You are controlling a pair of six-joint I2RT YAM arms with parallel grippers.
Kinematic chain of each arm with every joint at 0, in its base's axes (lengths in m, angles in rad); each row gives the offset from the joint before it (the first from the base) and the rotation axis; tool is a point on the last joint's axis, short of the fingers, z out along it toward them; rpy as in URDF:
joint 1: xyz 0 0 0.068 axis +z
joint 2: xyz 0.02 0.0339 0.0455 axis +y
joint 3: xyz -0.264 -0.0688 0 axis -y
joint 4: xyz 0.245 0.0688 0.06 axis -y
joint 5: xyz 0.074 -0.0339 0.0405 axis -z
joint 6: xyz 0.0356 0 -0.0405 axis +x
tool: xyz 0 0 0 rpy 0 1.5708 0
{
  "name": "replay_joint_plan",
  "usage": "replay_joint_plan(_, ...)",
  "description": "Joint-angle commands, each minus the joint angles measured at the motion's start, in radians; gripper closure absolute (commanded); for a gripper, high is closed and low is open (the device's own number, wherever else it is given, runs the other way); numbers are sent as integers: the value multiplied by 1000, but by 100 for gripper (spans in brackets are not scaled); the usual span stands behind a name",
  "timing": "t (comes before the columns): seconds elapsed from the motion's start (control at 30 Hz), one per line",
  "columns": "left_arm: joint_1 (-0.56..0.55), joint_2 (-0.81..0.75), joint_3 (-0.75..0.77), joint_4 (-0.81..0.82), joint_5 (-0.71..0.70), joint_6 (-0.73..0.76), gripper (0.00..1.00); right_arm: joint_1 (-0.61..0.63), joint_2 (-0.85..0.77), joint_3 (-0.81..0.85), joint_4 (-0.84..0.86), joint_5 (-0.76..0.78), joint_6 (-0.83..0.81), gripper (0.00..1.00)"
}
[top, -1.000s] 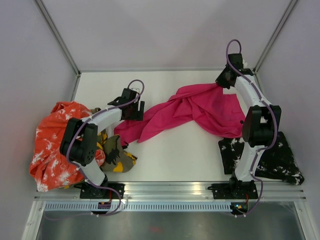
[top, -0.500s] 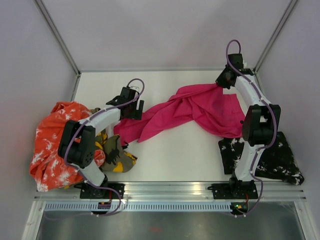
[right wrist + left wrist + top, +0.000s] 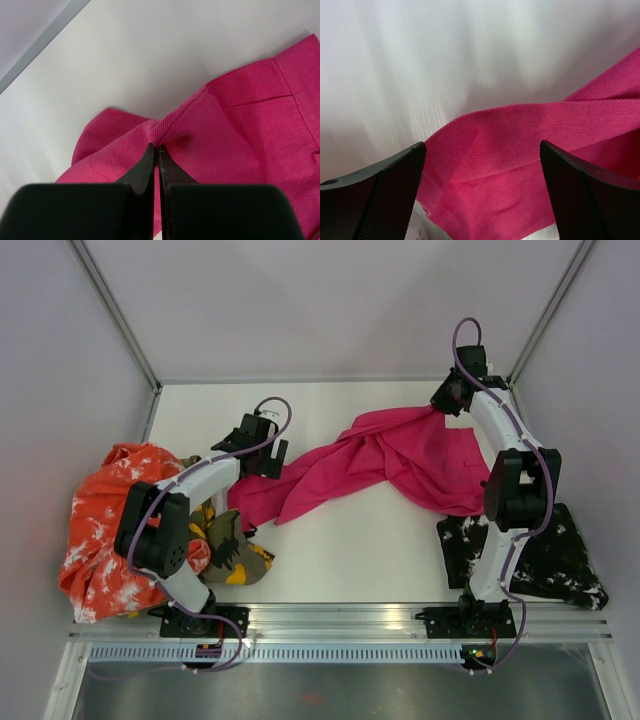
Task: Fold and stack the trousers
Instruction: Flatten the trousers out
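The magenta-pink trousers [image 3: 400, 462] lie spread and twisted across the middle of the table. My right gripper [image 3: 446, 400] is shut on their far right corner, the cloth [image 3: 220, 130] pinched between the fingertips [image 3: 158, 150]. My left gripper [image 3: 268, 462] is open over the trousers' left end. In the left wrist view the pink cloth [image 3: 495, 165] lies between the two wide-apart fingers [image 3: 395, 190]; I cannot tell whether they touch it. Orange-white mottled trousers [image 3: 105, 530], olive-yellow camouflage trousers [image 3: 235, 545] and black white-splattered trousers [image 3: 545, 555] lie aside.
The orange pile sits at the left edge, the camouflage pair beside the left arm's base. The black pair lies at the front right by the right arm's base. A metal rail [image 3: 340, 618] runs along the near edge. Walls enclose the table.
My left gripper has shifted slightly toward the far side over the left end of the pink trousers. The right gripper and cloth hold still.
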Motion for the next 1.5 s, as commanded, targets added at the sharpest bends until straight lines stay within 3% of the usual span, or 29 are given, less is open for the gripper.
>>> replay_joint_plan(0.0,5,76,31,26,-21,90,0,-7,14,18,25,-24,1,100)
replay_joint_plan(0.23,5,-28,77,41,-6,86,0,-7,13,-5,34,-28,1,100)
replay_joint_plan(0.57,13,-38,100,31,-6,172,0,-7,11,-41,54,-37,9,100)
replay_joint_plan(0.77,96,39,62,3,144,63,0,-7,11,-39,60,-37,15,100)
replay_joint_plan(1.0,166,68,72,-32,100,6,1,-7,11,-51,61,-60,20,100)
replay_joint_plan(1.2,169,90,55,-107,175,-93,13,-7,10,-58,66,-64,24,100)
replay_joint_plan(1.3,168,61,43,-132,264,-124,42,-7,10,-44,66,-57,20,100)
replay_joint_plan(1.33,168,52,39,-130,275,-138,65,-7,10,-36,66,-51,17,100)
replay_joint_plan(1.4,169,48,43,-121,275,-135,88,-5,10,-25,66,-48,17,100)
replay_joint_plan(1.43,169,58,67,-123,264,-120,98,-7,10,-4,66,-48,15,100)
replay_joint_plan(1.47,169,67,87,-124,252,-114,98,-7,11,10,65,-48,14,100)
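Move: The far edge of the trousers at their left end, where the open left hand will pinch, lies about 3 cm to its left, 1 cm back and 3 cm below. The camouflage cloth is some 14 cm back and 8 cm left of this hand; the orange-red cloth is about 14 cm back and 25 cm left. From the right hand, still holding the trousers' far edge raised, that left-end spot lies some 40 cm left, 15 cm back and 11 cm down. The left hand dips about 2 cm, rises to roughly 4 cm above its starting height while easing forward, then swings some 5 cm left past the trousers' left end and, still open, comes down. It then draws back and slightly right onto the far edge there, its fingers tipping about 10 degrees further down and closing to pinch the cloth, while the right hand keeps its grip and sinks about 1 cm. ##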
